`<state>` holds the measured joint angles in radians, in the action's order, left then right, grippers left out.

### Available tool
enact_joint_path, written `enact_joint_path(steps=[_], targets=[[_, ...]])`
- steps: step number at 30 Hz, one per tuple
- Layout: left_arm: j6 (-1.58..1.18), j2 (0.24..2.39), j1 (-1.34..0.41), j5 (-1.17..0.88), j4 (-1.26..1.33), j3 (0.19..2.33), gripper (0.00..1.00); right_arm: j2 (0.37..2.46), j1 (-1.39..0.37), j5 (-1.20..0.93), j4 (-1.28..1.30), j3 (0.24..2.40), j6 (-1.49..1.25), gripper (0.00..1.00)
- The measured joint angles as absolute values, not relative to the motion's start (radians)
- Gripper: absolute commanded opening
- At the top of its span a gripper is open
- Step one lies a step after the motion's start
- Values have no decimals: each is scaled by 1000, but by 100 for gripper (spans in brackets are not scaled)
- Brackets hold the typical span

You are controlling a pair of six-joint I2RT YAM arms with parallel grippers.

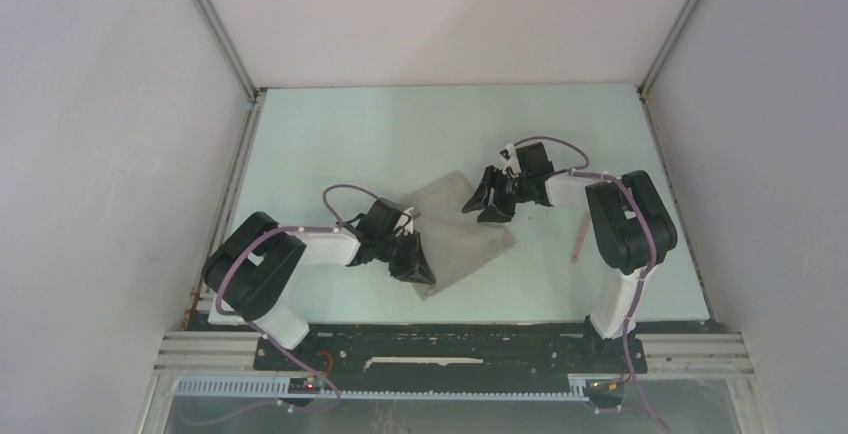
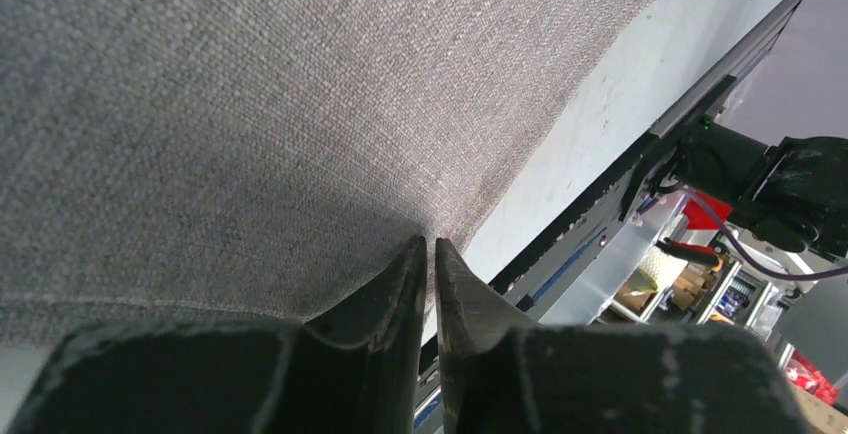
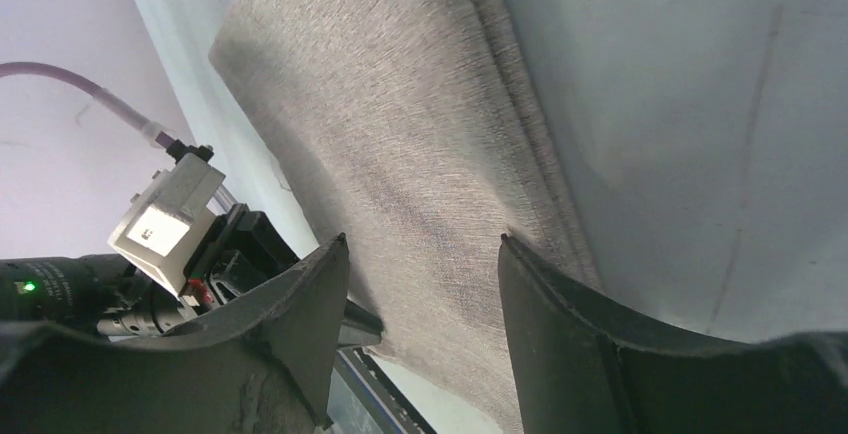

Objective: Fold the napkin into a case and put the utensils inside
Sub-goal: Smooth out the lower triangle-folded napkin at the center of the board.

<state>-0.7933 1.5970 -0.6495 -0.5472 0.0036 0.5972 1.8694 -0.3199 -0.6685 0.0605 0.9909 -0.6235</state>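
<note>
The taupe-grey napkin (image 1: 462, 229) lies slanted on the table between the two arms. Its long edge looks doubled in the right wrist view (image 3: 520, 124). My left gripper (image 1: 420, 266) sits at the napkin's near left edge. Its fingertips (image 2: 427, 242) are pressed almost together on a pucker of the cloth (image 2: 250, 124). My right gripper (image 1: 482, 206) hovers over the napkin's far right edge, open (image 3: 422, 239), with cloth (image 3: 400, 134) showing between its fingers but not gripped. One thin pale pink utensil (image 1: 578, 239) lies on the table by the right arm. Other utensils are out of view.
The pale table (image 1: 400, 134) is walled by white panels at the back and both sides. A black rail (image 1: 450, 339) runs along the near edge by the arm bases. The left arm's purple cable (image 1: 345, 194) loops above its wrist.
</note>
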Motion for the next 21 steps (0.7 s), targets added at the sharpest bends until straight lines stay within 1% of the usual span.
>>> enact_joint_path(steps=[4,8,11,14,16,17,21], targets=[[-792,1581,-649,-558,14,567,19,1879,-285,-686,66,992,-609,67],[-783,1506,-651,-552,-4,502,20,1879,-269,-693,81,1000,-580,67],[-767,1462,-651,-534,-45,490,25,1878,-269,-684,123,1026,-542,67],[-749,1417,-653,-520,-120,495,35,1866,-281,-650,203,1062,-498,69],[-741,1383,-654,-511,-189,516,43,1815,-297,-617,270,1068,-470,69],[-736,1372,-655,-508,-218,534,44,1785,-306,-606,296,1068,-461,69],[-738,1372,-656,-517,-245,633,42,1631,-362,-586,356,1055,-435,68]])
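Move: The napkin's near corner lies about 4 cm back and 1 cm left of my left hand, 1 cm below; its right corner is about 9 cm ahead and 14 cm right of that hand. From my right hand, the middle of the napkin's right edge is roughly 2 cm ahead and 3 cm right, 2 cm below. From that hand, the right corner is about 6 cm back and 7 cm right, the far corner 10 cm ahead and 2 cm left. With nearly shut fingertips on the cloth, I draw my left hand back and left along the napkin's near end, some 3 cm each way, then lift about 5 cm, easing forward and right and opening the fingers partway. My right hand, fingers still wide open on the napkin, slides about 2 cm right towards its right edge, then rises some 6 cm, pulling back. ##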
